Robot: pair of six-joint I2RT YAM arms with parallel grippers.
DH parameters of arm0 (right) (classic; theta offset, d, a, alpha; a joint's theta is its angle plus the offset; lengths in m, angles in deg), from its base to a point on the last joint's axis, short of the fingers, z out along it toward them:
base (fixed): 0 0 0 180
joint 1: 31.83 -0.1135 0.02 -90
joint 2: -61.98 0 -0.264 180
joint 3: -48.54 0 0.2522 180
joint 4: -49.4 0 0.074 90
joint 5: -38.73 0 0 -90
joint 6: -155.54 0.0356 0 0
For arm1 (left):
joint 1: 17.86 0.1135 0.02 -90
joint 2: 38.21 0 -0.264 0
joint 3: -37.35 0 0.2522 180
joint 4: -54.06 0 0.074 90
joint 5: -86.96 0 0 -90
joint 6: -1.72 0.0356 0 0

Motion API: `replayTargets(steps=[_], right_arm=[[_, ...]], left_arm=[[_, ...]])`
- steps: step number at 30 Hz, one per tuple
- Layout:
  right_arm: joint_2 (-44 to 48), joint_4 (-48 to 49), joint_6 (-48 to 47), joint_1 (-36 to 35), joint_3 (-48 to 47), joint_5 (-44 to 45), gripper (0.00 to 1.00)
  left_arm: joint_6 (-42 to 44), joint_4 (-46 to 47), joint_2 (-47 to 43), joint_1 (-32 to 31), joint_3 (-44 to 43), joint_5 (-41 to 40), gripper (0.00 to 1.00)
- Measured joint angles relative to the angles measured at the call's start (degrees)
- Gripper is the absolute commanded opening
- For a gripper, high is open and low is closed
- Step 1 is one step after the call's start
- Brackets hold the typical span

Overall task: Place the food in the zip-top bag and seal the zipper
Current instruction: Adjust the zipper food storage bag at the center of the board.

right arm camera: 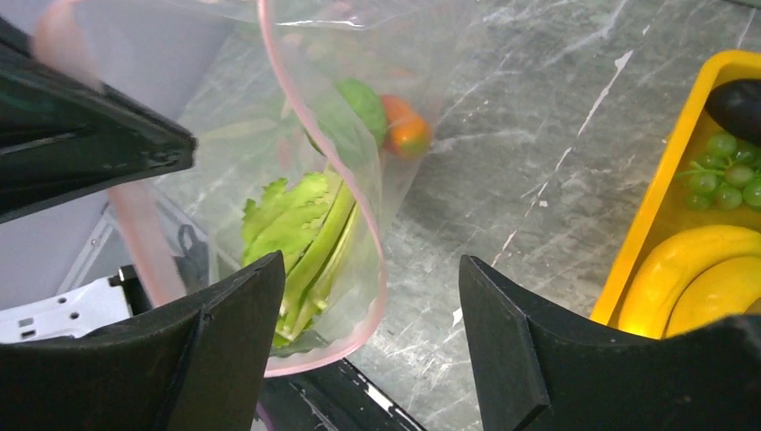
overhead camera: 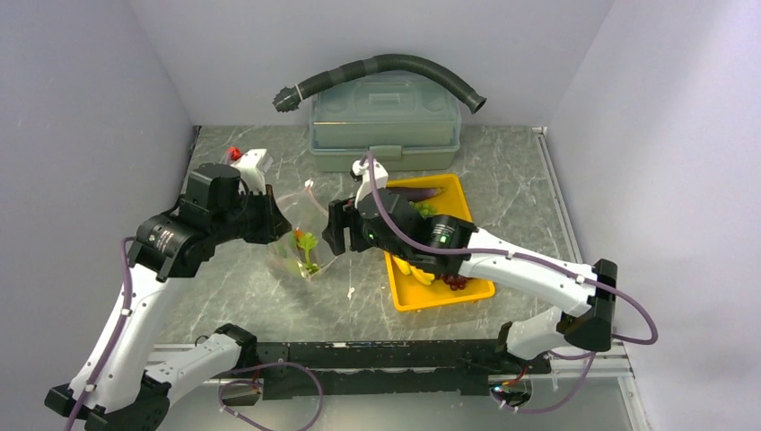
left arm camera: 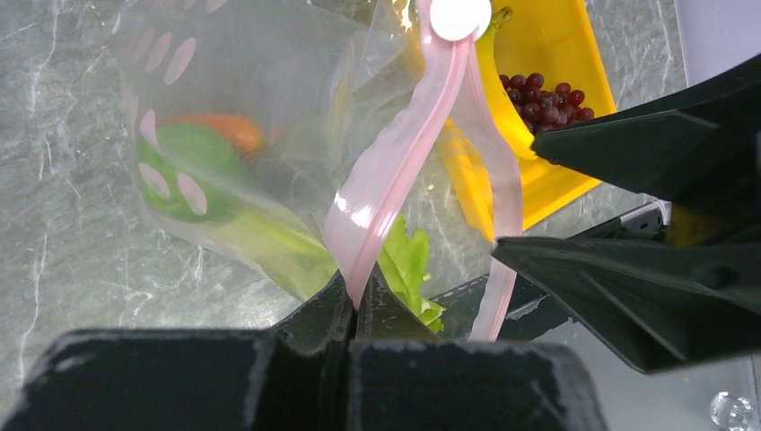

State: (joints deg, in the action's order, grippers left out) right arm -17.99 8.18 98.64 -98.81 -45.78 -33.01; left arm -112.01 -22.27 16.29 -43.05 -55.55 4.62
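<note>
My left gripper (left arm camera: 356, 305) is shut on the pink zipper (left arm camera: 395, 153) and holds the clear zip-top bag (overhead camera: 301, 242) up off the table with its mouth gaping. Inside the bag lie a leafy green stalk (right arm camera: 305, 233), a round green piece (left arm camera: 193, 153) and an orange-red piece (right arm camera: 406, 130). My right gripper (right arm camera: 370, 262) hangs open at the bag's mouth, beside the rim, with nothing between its fingers. More food sits in the yellow tray (right arm camera: 660, 206): bananas (right arm camera: 700, 269), green grapes (right arm camera: 727, 180), an eggplant (right arm camera: 740, 103) and dark grapes (left arm camera: 543, 94).
A grey-green lidded box (overhead camera: 386, 121) stands at the back wall with a black corrugated hose (overhead camera: 386, 67) above it. The tray (overhead camera: 467, 193) lies under my right arm. White walls close the marble table on three sides.
</note>
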Motion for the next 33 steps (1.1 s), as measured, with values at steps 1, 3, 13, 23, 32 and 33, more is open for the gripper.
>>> replayTargets(steps=[1, 3, 13, 23, 32, 33], right_arm=[[-0.5, 0.0, 0.2, 0.0, 0.0, 0.3, 0.66], [-2.0, -0.1, 0.5, 0.0, -0.1, 1.0, 0.54], [-8.4, -3.7, -0.3, 0.0, -7.0, 2.9, 0.0], [-14.2, -5.7, -2.2, 0.1, -17.2, 1.9, 0.0], [-14.4, -4.2, -1.7, 7.7, -14.7, -4.5, 0.0], [-14.1, -3.3, -1.5, 8.1, -13.7, -5.6, 0.0]], left_arm=[[0.0, -0.3, 0.1, 0.0, -0.5, 0.0, 0.0], [0.0, -0.8, 0.3, 0.0, -1.2, 0.0, 0.0], [0.1, -3.9, 0.8, 0.0, -4.8, 0.0, 0.0], [0.9, -9.6, 1.2, 0.0, -10.0, -4.4, 0.0], [1.0, -15.1, -0.3, 0.0, -11.5, -8.5, 0.0], [1.0, -15.2, -0.3, -0.2, -11.6, -8.5, 0.0]])
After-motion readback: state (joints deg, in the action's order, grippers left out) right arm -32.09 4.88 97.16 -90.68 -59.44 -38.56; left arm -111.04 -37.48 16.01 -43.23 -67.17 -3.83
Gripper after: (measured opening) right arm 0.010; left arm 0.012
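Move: The right hand's open fingers straddle the near free rim of the zip bag, about 2 cm to the left, 1 ahead and 3 below. From that hand, the slider is some 10 cm ahead and 5 left, the celery in the bag 8 left, 4 back and 8 lower, the yellow tray 26 right and 3 back. The left hand already pinches the bag's mouth; the free rim lies about 10 cm to its right and 2 back. Right hand dips 3 cm, closes on the free rim, draws it forward about 5 cm; left hand pulls leftward. ##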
